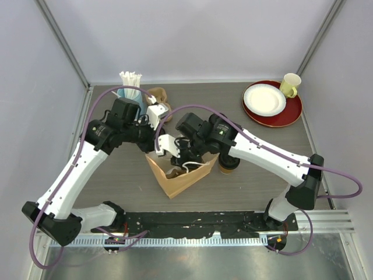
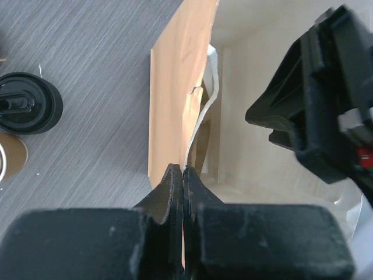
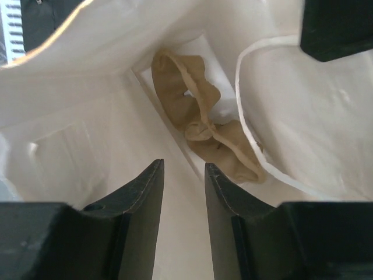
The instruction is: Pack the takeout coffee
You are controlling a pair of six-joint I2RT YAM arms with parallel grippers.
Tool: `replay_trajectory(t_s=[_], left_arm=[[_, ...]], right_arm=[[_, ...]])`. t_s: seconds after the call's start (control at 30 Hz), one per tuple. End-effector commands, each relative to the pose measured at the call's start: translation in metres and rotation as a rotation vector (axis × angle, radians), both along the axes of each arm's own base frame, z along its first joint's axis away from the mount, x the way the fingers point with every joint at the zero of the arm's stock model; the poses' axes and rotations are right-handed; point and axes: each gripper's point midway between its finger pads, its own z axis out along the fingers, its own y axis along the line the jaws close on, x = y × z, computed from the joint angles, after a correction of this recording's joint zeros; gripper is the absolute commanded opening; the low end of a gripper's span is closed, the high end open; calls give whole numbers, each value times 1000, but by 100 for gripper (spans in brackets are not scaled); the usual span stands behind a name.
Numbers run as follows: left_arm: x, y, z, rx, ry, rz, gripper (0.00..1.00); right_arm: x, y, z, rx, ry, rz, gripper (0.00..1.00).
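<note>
A brown paper bag (image 1: pixel 182 178) stands open in the middle of the table. My left gripper (image 1: pixel 159 148) is shut on its rim (image 2: pixel 185 116); in the left wrist view the jaws meet on the paper edge. My right gripper (image 1: pixel 185 158) reaches down into the bag, open, with nothing between its fingers (image 3: pixel 145 198). Below it a crumpled brown paper piece (image 3: pixel 201 125) lies on the bag's white bottom. One takeout coffee cup (image 1: pixel 228 165) stands just right of the bag, partly hidden under the right arm. Another black lid (image 2: pixel 26 103) shows in the left wrist view.
A light-blue cup of white straws (image 1: pixel 130 87) and a crumpled brown thing (image 1: pixel 158 94) are at the back left. A red plate (image 1: pixel 288 114) carrying a white plate (image 1: pixel 264 99) and a yellow mug (image 1: pixel 290 84) sits at the back right. A brown object (image 2: pixel 9 158) is cut off by the left wrist view's edge.
</note>
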Motion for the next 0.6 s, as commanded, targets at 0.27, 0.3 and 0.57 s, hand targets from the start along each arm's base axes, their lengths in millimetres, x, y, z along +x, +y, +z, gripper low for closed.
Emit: replay_trajectory(t_s=[0.27,0.3,0.57], left_arm=[[5,-17,15,-115,-22,-69,0],[3,-19,16,-125,-13,-82,0],[1,-24,18,-142,-9,-118,0]], right_arm=[[22,5,-62,-102,-112,47,63],[29,6,-67,-119,-137,33,65],[31,13,-102,-169,-110,67,65]])
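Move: The cup carrier lies in the bottom of the paper bag, roughly 14 cm below the right hand, some 5 cm to its left and about level with it fore and aft. The bag's held rim is about 16 cm left, 4 cm ahead and 3 cm above; the near lidded cup stands 13 cm right, 4 cm ahead and 17 cm below. From the left hand, the carrier is about 11 cm right, 4 cm back and 18 cm down. The right hand sinks about 9 cm into the bag towards the carrier, fingers opening wider and tilting steeper; left keeps pinching the rim. ##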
